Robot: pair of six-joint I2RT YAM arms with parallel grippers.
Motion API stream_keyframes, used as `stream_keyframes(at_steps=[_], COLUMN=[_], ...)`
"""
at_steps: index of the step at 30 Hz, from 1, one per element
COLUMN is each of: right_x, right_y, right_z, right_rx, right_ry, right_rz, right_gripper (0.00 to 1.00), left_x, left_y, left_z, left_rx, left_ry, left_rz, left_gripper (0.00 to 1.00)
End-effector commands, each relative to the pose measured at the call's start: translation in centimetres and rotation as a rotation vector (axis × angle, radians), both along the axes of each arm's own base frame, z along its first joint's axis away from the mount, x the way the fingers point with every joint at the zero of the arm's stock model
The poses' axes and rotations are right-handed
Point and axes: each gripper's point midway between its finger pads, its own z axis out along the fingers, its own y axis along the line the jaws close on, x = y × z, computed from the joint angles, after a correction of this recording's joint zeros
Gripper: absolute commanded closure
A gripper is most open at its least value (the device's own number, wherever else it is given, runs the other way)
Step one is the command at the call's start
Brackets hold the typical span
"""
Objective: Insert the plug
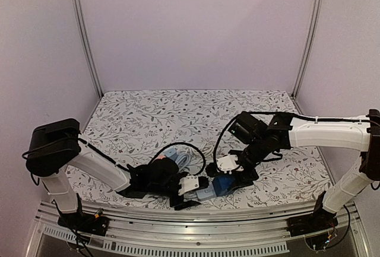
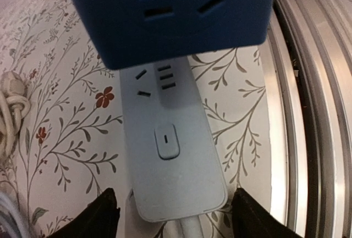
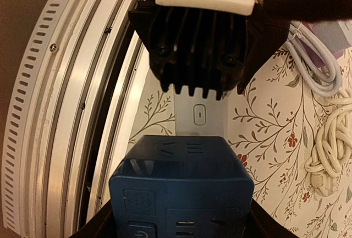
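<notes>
A pale grey power strip [image 1: 202,194] lies near the table's front edge, with its switch [image 2: 166,141] showing. A blue cube plug [image 1: 221,184] stands over the strip's sockets. It fills the top of the left wrist view [image 2: 176,12] and the bottom of the right wrist view [image 3: 181,186]. I cannot tell whether its pins are in. My right gripper [image 3: 181,224] is shut on the cube's sides. My left gripper [image 2: 173,216] is open, and its fingers [image 2: 104,216] straddle the strip's cable end without touching it.
A coiled white cable [image 3: 324,155] lies on the flowered cloth beside the strip, with a lilac cable bundle [image 1: 178,156] behind my left gripper. The metal front rail [image 2: 319,111] runs close along the strip's other side. White walls enclose the table.
</notes>
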Motion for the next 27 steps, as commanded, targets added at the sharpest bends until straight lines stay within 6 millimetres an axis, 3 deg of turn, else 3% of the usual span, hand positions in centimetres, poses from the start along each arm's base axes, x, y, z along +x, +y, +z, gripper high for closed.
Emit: stream_keyframes(at_steps=[1,4,8,14,27], right_x=[0.7,1.0,1.3,1.8,2.2], right_y=[1.7,1.9,2.0,2.1,2.1], right_z=[1.4,1.3,0.8,0.2,-0.8], right_rx=[0.068,0.063,0.048,0.028,-0.009], right_ry=[-0.052,-0.061,-0.064,-0.08,-0.082], right_rz=[0.046,0.046,0.045,0.044,0.048], right_gripper=[1.0,1.0,1.0,1.0,1.0], left_x=[-0.2,-0.2,-0.2,-0.2,0.0], left_y=[2.1,2.1,2.4,2.7,2.9], left_z=[-1.8,-1.4,-0.5,0.6,0.5], left_rx=[0.056,0.035,-0.002,-0.055,-0.057], left_ry=[0.038,0.04,0.039,0.048,0.057], left_rz=[0.016,0.016,0.023,0.022,0.031], left_gripper=[0.18,0.08,0.05,0.05,0.09])
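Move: The grey power strip's middle lies about 9 cm below the right hand, which already holds the blue plug, roughly 2 cm ahead and level sideways. The grey cord bundle is some 12 cm ahead and 13 cm left of that hand; the white cable coil, about 14 ahead and 6 left, both some 10 below. From the left hand, at the strip's left end, the strip's middle lies 8 cm right, 2 ahead, 1 lower; the blue plug hangs 8 right, 8 above, level forward. The grey power strip's left end is cleared by the left fingers, already part open, which spread nearly full wide while that hand backs off about 2 cm to its left, rising slightly. The blue plug stays gripped in the right hand, carried some 2 cm forward and a little left over the strip, then lowered about 1 cm towards it. ##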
